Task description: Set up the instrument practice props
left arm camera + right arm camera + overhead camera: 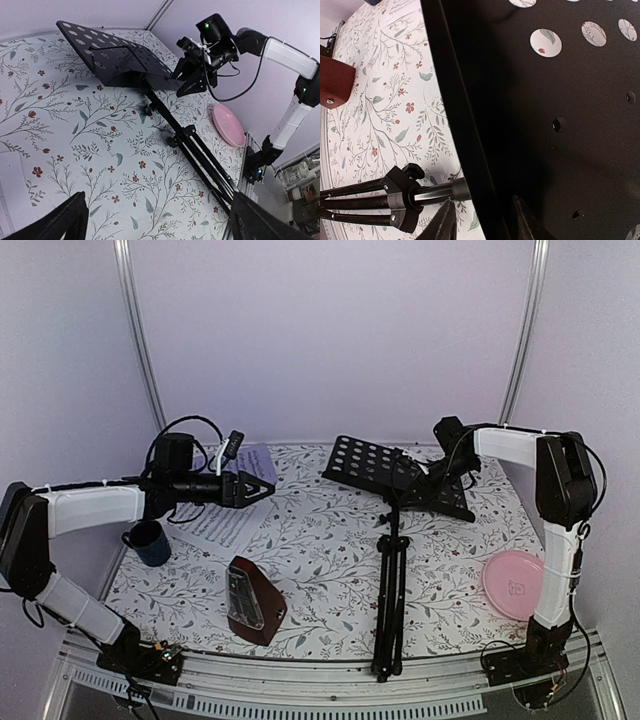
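Note:
The black music stand lies flat on the table, its perforated desk point(385, 472) at the back and its folded tripod legs point(388, 600) pointing at the near edge. My right gripper point(432, 480) is at the middle of the desk's lower edge. In the right wrist view its fingertips point(482, 205) straddle the desk's lip, with a gap still showing beside the left finger point(444, 222). My left gripper point(262, 488) hangs wide open and holds nothing above the white music sheets point(235, 515). The dark-red metronome point(252, 602) stands near the front left.
A dark blue mug point(150, 542) sits at the left edge under the left arm. A pink plate point(515, 583) lies at the right next to the right arm's base. The floral cloth point(320, 540) covers the table between metronome and tripod.

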`<action>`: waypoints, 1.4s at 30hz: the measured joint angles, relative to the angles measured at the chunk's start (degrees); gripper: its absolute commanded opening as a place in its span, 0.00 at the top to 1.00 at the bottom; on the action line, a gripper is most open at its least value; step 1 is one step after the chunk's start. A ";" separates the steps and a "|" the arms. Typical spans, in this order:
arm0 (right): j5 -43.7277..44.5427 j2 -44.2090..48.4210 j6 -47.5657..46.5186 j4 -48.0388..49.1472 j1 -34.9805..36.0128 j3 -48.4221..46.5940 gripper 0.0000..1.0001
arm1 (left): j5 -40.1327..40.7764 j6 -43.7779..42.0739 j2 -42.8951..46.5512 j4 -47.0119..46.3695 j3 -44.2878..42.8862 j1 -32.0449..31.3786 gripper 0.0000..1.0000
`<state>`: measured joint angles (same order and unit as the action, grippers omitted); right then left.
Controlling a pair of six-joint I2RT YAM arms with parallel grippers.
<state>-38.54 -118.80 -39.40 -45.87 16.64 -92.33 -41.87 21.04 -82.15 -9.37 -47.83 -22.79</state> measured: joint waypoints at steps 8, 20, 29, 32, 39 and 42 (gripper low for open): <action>5.90 0.61 -2.29 1.86 1.49 -0.26 1.00 | 0.07 0.11 -0.85 -0.22 0.00 -0.07 0.01; 21.09 6.73 2.38 1.92 6.75 -0.22 1.00 | 0.68 1.38 -0.70 -0.26 -0.02 -0.09 0.01; 34.91 13.73 1.68 2.82 11.13 -0.11 1.00 | 1.68 3.13 1.51 -1.97 0.00 -0.09 0.01; 40.33 16.17 0.79 4.22 13.42 -0.11 1.00 | 2.80 3.32 2.86 -2.03 0.00 -0.11 0.01; 50.73 22.12 -4.48 10.67 19.41 -0.02 1.00 | 6.40 3.67 7.19 -3.30 0.31 -0.15 0.01; 54.64 24.06 -8.31 14.62 22.18 -0.02 1.00 | 8.15 3.72 9.33 -4.33 1.64 -0.17 0.01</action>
<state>16.10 -94.74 -47.70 -31.24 38.83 -92.36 -33.71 24.75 -72.82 -13.69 -46.19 -22.96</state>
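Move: The music stand's near lip lies practically at the right hand, between its half-open fingers; the stand's neck is about 3 cm left and 1 cm back, and the leg clamp some 10 cm back, 2 cm left and 3 cm lower. The metronome sits about 20 cm back, 28 cm left, the pink plate 17 cm back, 21 cm right, both around 8 cm below. From the left hand that lip is roughly 8 cm ahead, 24 cm right and 11 cm down. The right fingers shut on the lip of the stand's desk and pinch it, then keep hold as the hand lifts about 19 cm, slowly at first and then faster, edging left near the end. The wrist swings some 60 degrees, bringing the fingers from pointing left-and-down round to forward-and-down. Late on, the empty, open left hand rises about 6 cm. ##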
